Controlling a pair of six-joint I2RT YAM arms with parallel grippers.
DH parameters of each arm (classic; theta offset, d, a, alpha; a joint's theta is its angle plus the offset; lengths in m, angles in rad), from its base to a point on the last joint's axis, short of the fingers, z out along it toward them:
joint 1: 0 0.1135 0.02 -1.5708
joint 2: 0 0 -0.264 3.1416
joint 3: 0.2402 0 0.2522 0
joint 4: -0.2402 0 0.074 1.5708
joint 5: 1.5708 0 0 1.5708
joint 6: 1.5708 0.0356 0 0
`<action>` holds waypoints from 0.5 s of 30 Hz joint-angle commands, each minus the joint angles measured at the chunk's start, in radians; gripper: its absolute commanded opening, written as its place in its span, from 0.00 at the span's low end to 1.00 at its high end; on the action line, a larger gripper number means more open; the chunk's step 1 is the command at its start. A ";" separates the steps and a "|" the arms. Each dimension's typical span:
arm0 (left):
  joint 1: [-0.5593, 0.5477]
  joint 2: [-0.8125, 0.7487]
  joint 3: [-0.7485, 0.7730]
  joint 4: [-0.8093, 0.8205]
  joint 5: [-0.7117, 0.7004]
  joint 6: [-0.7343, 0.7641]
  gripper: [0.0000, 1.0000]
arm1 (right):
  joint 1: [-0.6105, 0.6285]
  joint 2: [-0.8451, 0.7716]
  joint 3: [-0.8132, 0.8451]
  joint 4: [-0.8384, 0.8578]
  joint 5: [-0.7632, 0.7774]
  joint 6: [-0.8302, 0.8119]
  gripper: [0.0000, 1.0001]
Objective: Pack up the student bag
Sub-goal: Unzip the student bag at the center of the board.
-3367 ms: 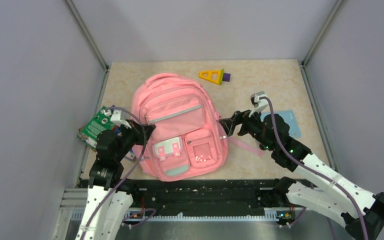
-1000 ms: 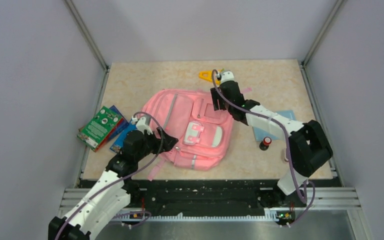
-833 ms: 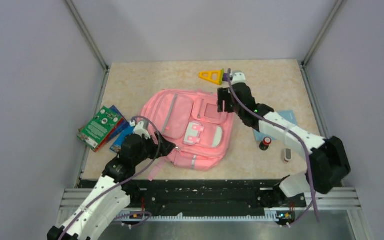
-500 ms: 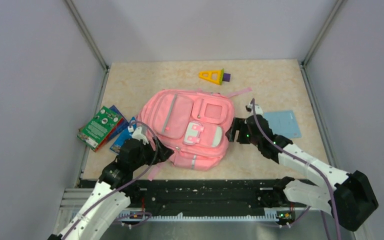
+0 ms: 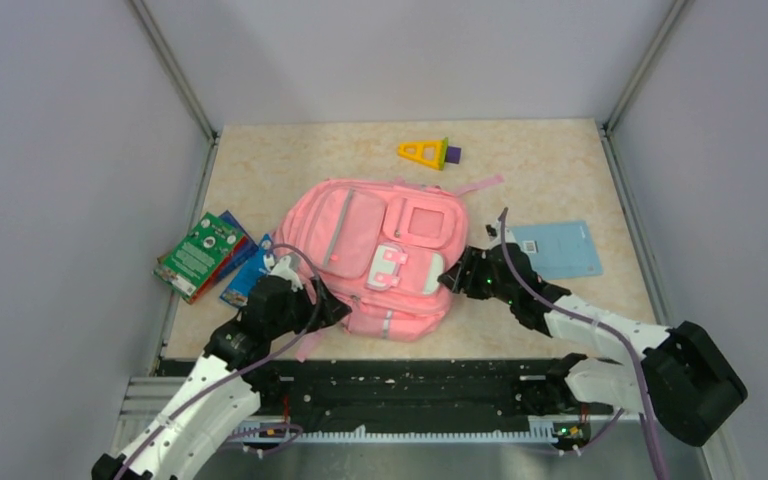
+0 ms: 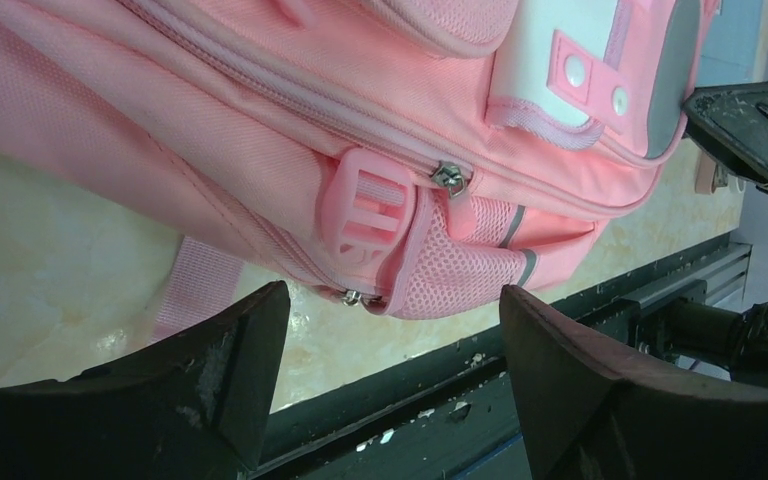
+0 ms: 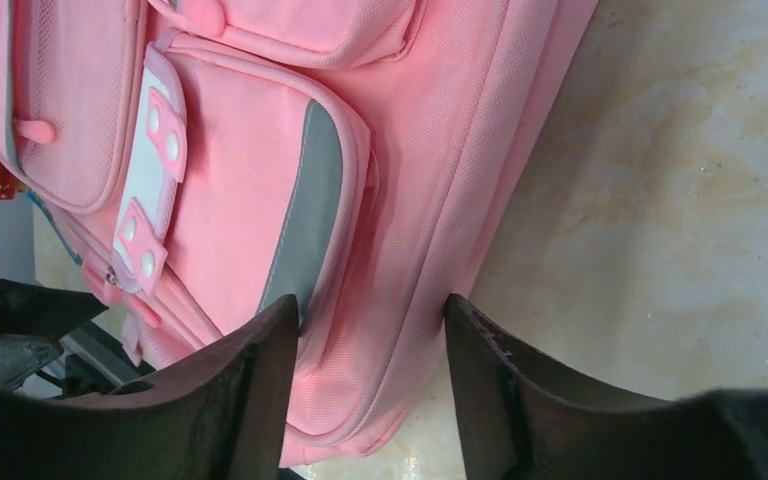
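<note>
The student bag (image 5: 380, 255), a large pink backpack, lies flat in the middle of the table with its front pockets facing up. My left gripper (image 5: 325, 305) is at the bag's near left corner. In the left wrist view it (image 6: 390, 340) stands open, with the bag's mesh side pocket (image 6: 460, 275) and a zipper pull (image 6: 450, 178) just beyond its fingertips. My right gripper (image 5: 452, 277) is at the bag's near right edge. In the right wrist view it (image 7: 372, 330) is open and straddles the bag's side panel (image 7: 460, 200) beside a grey strip (image 7: 310, 210).
A yellow triangle toy with a purple block (image 5: 423, 152) lies at the back. A light blue card (image 5: 560, 248) is right of the bag. Green and blue books (image 5: 200, 255) lie at the left wall. The black front rail (image 5: 410, 385) runs just below the bag.
The bag has been turned round on the table. Over the last second my right arm swung from the bag's far right corner to its near right edge. The left gripper barely moved.
</note>
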 commanded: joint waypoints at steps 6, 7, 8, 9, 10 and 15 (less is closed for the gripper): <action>-0.036 -0.008 -0.051 0.100 0.043 0.050 0.80 | -0.011 0.096 0.072 0.102 0.078 -0.030 0.00; -0.042 -0.005 -0.054 0.106 0.042 0.053 0.79 | -0.020 0.101 0.089 0.090 0.100 -0.044 0.00; -0.051 -0.001 -0.058 0.111 0.038 0.054 0.79 | -0.028 0.108 0.102 0.082 0.120 -0.058 0.00; -0.059 0.004 -0.061 0.115 0.032 0.055 0.79 | -0.039 0.115 0.117 0.074 0.136 -0.072 0.00; -0.066 0.006 -0.063 0.121 0.027 0.054 0.78 | -0.050 0.126 0.134 0.065 0.144 -0.083 0.00; -0.109 0.023 -0.086 0.150 0.005 0.032 0.76 | -0.093 0.181 0.196 0.053 0.130 -0.113 0.00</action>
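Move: The student bag's right side edge is almost between the right fingers, about 1 cm ahead and 1 cm below. From that hand, the white-flapped pocket is some 13 cm left and 3 cm ahead, the window pocket about 4 cm left and 13 cm ahead. The upper zipper pull is roughly 3 cm ahead of the left hand, 3 cm right and 3 cm below; the buckle is 3 cm ahead, 1 cm right, level with the pull. The right hand dips about 1 cm while its fingers shut from well open, pinching the cloth of the student bag's right side edge, then pulls that edge forward and slightly right, ending nearly 5 cm ahead of its start. The open left hand eases down, right and back by about 1.5 cm each, below and off the near side with the buckle and zipper pulls, turning a little clockwise and holding nothing. ##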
